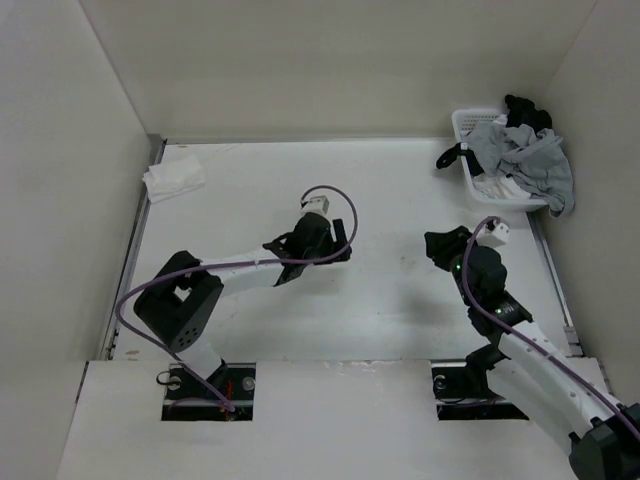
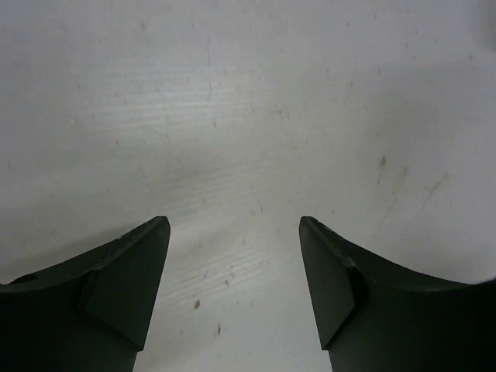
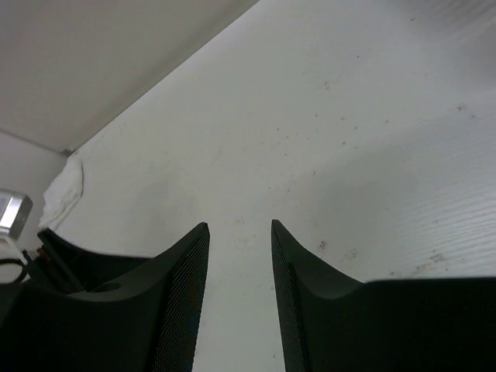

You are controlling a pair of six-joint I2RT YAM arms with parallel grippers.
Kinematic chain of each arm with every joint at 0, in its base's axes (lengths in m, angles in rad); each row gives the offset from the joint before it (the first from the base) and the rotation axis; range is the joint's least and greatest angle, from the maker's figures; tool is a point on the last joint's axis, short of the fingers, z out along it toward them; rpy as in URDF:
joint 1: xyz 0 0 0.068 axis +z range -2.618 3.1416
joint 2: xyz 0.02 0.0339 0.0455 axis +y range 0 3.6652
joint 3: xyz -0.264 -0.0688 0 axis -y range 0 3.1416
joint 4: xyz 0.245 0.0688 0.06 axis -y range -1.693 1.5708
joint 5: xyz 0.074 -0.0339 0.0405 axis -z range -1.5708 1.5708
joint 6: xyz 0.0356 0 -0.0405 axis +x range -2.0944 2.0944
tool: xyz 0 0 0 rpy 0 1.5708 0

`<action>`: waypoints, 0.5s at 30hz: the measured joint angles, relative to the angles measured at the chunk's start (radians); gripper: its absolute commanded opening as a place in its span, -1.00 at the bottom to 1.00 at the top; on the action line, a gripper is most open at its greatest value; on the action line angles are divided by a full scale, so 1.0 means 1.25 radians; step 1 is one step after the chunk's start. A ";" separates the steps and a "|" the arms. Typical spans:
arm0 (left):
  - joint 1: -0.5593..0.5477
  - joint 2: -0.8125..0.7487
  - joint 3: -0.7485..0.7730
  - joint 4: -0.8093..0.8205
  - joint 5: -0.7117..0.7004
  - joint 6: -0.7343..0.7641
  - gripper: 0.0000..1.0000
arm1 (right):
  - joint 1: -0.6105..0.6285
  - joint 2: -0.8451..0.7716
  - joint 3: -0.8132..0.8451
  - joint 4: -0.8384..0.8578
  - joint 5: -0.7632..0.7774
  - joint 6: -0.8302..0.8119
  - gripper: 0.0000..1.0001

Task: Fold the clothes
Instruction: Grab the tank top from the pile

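Note:
Some of the clothes [image 1: 173, 178] lie as a small, pale, folded bundle in the table's back left corner; the right wrist view shows them far off at its left edge [image 3: 62, 198]. My left gripper [image 1: 312, 255] hovers over the bare middle of the table, well clear of the bundle. In its own view, the left gripper [image 2: 234, 225] is wide open, with only scuffed white tabletop between the fingers. My right gripper [image 1: 443, 246] is over the right half of the table. Seen from its wrist, the right gripper [image 3: 239, 226] is open and holds nothing.
A white basket [image 1: 468, 125] stands at the back right with a heap of black, white and grey garments [image 1: 530, 155] spilling over its rim. White walls enclose the table at the back and on both sides.

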 measured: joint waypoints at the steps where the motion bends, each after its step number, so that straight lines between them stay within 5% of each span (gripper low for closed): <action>1: -0.010 -0.014 -0.023 0.002 0.005 -0.004 0.34 | -0.003 0.001 0.006 -0.013 0.006 0.000 -0.26; 6: -0.061 -0.130 -0.123 0.058 0.031 -0.013 0.16 | -0.032 0.036 0.051 -0.079 0.041 -0.014 -0.98; 11: -0.144 -0.231 -0.230 0.154 0.033 0.005 -0.43 | -0.126 0.121 0.181 -0.143 0.067 -0.033 -1.00; 13: -0.172 -0.250 -0.257 0.181 0.035 0.019 -0.54 | -0.185 0.166 0.251 -0.151 0.089 -0.041 -0.91; 15: -0.193 -0.266 -0.282 0.210 0.036 0.045 -0.56 | -0.250 0.225 0.331 -0.160 0.109 -0.052 -0.59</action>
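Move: The clothes pile in the white basket lies about 26 cm ahead of the right hand, 19 cm to its right and some 10 cm lower; the tank top can't be told apart in it. A black strap hangs over the basket's left rim, some 26 cm ahead and 5 cm right. White cloth lies at the basket's near end, 20 cm ahead and 14 cm right. From the left hand, the pile is roughly 22 cm ahead, 41 cm right and about level. Swinging right, slowly at first and then fast, the right hand goes about 10 cm towards the basket while also reaching forward and rising; its wrist turns clockwise by some 20 degrees and its empty fingers shut. Meanwhile the left hand draws back about 11 cm, lifting a little, turning clockwise and partly closing its empty fingers. ##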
